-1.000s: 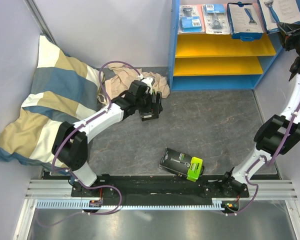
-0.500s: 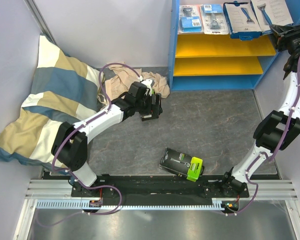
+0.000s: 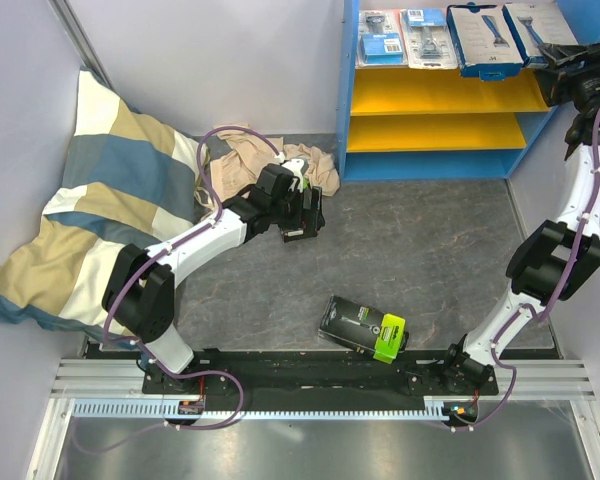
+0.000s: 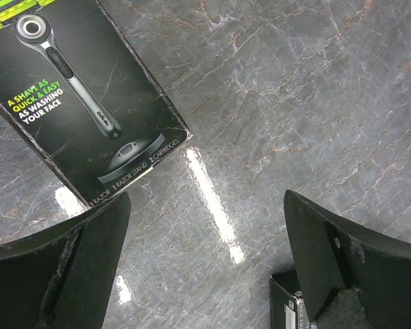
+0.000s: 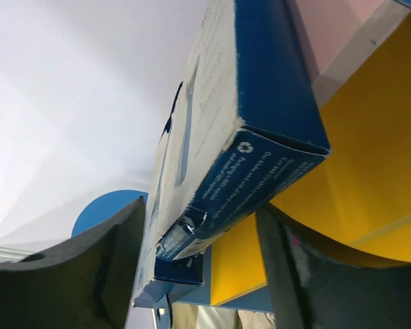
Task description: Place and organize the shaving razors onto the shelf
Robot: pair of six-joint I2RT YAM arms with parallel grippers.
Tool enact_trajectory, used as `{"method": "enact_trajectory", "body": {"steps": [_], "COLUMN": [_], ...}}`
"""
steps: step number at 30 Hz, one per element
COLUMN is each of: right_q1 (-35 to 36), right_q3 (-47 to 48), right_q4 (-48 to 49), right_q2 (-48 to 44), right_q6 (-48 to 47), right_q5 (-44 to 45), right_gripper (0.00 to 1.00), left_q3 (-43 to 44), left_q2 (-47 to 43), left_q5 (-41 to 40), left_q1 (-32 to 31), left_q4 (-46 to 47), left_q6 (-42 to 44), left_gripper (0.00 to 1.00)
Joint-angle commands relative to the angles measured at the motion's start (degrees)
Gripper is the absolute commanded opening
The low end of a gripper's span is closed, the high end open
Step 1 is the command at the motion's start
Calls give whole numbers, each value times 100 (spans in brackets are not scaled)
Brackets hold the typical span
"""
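The shelf (image 3: 348, 100) stands at the back right. Its pink top board holds two blister razor packs (image 3: 382, 38) (image 3: 428, 38) and two white-blue boxes (image 3: 488, 40) (image 3: 540, 22). My right gripper (image 3: 560, 70) (image 5: 200, 209) is at the shelf's right end, open. The rightmost white-blue box (image 5: 260, 103) sits between its fingers on the pink board (image 5: 335, 27), with a gap on the left side. A black box with a lime end (image 3: 363, 328) (image 4: 75, 103) lies on the table. My left gripper (image 3: 305, 215) (image 4: 207, 199) hangs open over bare table. Beside its right finger shows a second black box's corner (image 4: 288, 305).
A beige cloth (image 3: 250, 155) lies bunched just behind the left gripper. A striped pillow (image 3: 90, 200) leans in the left corner. The two yellow boards (image 3: 445, 95) of the shelf hold nothing. Walls close in the left, back and right sides.
The right gripper carried the white-blue box in over the top board, then its jaws opened round it. The box now lies flatter beside the other one. The left arm has not moved.
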Motion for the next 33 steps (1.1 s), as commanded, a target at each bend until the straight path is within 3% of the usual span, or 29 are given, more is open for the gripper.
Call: {"method": "enact_trajectory", "body": {"steps": [1, 5, 15, 22, 29, 33], "right_q1": [-4, -4, -65, -65, 22, 495], "right_q3": [-180, -382, -1279, -1559, -2526, -2782], "right_q4": [141, 167, 1019, 1063, 748, 20], "right_q2": [-311, -547, -1198, -1628, -2700, -3263], "right_q6": [18, -17, 352, 370, -209, -1234], "right_q5": [-13, -56, -215, -276, -118, 363], "right_gripper": [80, 98, 98, 98, 98, 98], "left_q3": [-36, -62, -80, -89, -80, -89], "left_q2": [-265, -274, -335, -406, -529, -599], "left_q5": [111, 111, 93, 32, 23, 75], "left_q1": [20, 20, 20, 29, 55, 99], "left_q4": [149, 157, 149, 149, 192, 193], "left_q6": [-197, -214, -206, -126, -47, -56], "left_gripper": [100, 100, 100, 100, 100, 100]}}
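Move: The white razor box just set on the pink top shelf is level with the right hand, its middle about 9 cm ahead and 3 cm to the right, with the half-open fingers still around its front edge. The next blue-edged razor box stands some 8 cm ahead and 9 cm left of the hand. The black box on the floor lies roughly 40 cm back, 40 cm left and 42 cm below. From the left hand, the white razor box is about 28 cm ahead, 52 cm right and 30 cm higher. Finish opening the right gripper to full width while dipping it slightly, so the fingers clear the front edge of the white razor box. Then draw the hand straight out, back about 10 cm from the shelf and some 6 cm to the left, ending a few centimetres higher than where it started, fingers kept wide open. ##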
